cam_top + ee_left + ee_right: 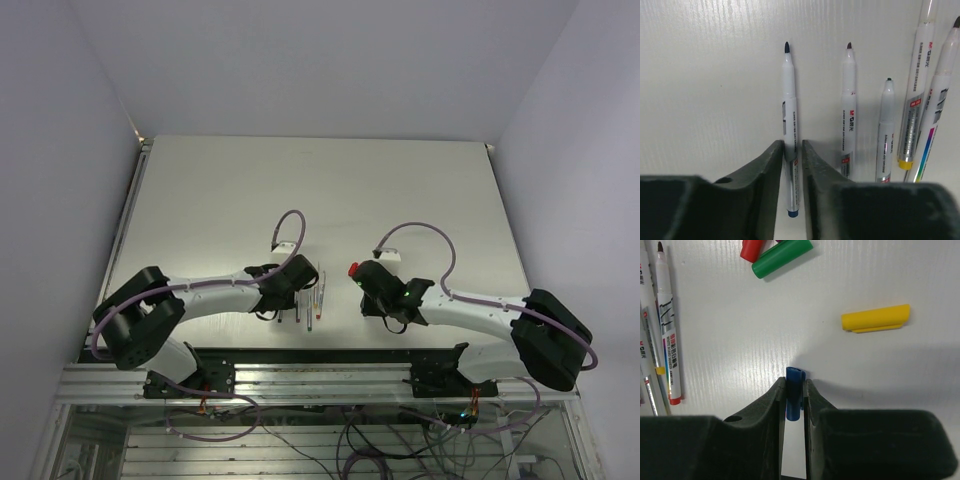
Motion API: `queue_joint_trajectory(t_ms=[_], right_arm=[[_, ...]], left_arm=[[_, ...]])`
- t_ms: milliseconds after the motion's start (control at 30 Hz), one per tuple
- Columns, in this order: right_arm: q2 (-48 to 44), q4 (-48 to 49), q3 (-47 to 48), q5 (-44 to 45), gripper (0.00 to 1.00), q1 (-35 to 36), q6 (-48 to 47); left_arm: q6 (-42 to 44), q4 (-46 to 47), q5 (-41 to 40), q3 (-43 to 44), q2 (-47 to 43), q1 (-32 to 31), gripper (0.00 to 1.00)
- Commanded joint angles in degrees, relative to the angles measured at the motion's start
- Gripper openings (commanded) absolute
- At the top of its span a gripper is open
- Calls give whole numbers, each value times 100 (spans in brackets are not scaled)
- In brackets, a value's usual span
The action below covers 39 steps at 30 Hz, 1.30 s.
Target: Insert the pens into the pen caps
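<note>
In the left wrist view, my left gripper (792,146) is closing on a thin pale pen (789,90) with a dark tip and a blue rear end, which lies lengthways between the fingers. Several more pens lie to its right, one beside it (848,105) and one with a yellow band (913,100). In the right wrist view, my right gripper (794,383) is shut on the dark blue pen cap (795,374), held just above the table. A yellow cap (875,318), a green cap (781,258) and a red cap (752,248) lie beyond it.
In the top view the pens (312,295) lie in a row between the two arms, near the table's front edge. The red cap (354,268) shows just left of the right arm's wrist. Loose pens (666,340) lie at the left edge of the right wrist view.
</note>
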Motion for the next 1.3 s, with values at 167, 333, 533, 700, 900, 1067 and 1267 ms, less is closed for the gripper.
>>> queue_joint_trajectory(t_ms=[167, 333, 533, 700, 900, 1067, 1267], right_arm=[[-181, -121, 33, 39, 0, 29, 49], [-329, -104, 30, 184, 0, 23, 45], [-759, 69, 106, 407, 0, 24, -243], [-961, 180, 279, 623, 0, 23, -526], [-1202, 521, 362, 811, 0, 7, -843], [-1534, 1156, 442, 910, 0, -87, -1312], [-1899, 2426, 486, 931, 0, -222, -2159]], left_arm=[[-136, -514, 422, -353, 734, 14, 7], [-183, -453, 387, -422, 509, 13, 7], [87, -1004, -344, 27, -242, 14, 7], [371, -1176, -704, 550, -869, 19, 7], [768, -627, -510, 569, -1702, 13, 7], [1286, 167, -73, 331, -2262, 10, 7], [1663, 1491, 703, 18, -2646, -36, 7]])
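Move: The leftmost pen lies right between my open left fingers, its middle about 1 cm ahead and slightly below. A second pen lies level with it, 5 cm to the right. The short pen is some 8 cm right of my left hand and 1 cm back. My right hand already holds the blue cap just above the table; the leftmost pen is roughly 25 cm to its left and 4 cm ahead. The yellow cap is 7 cm ahead and 6 cm right, the green cap 11 cm ahead and 1 cm left. I close my left fingers on the leftmost pen, pinching its barrel, then shift about 2 cm left and lift it some 14 cm, drifting back right while the fingers swing up about 20 degrees and the hand's left side dips. My right hand keeps its grip on the blue cap and rises about 14 cm too, going 6 cm forward as its fingers tip up nearly 30 degrees. ##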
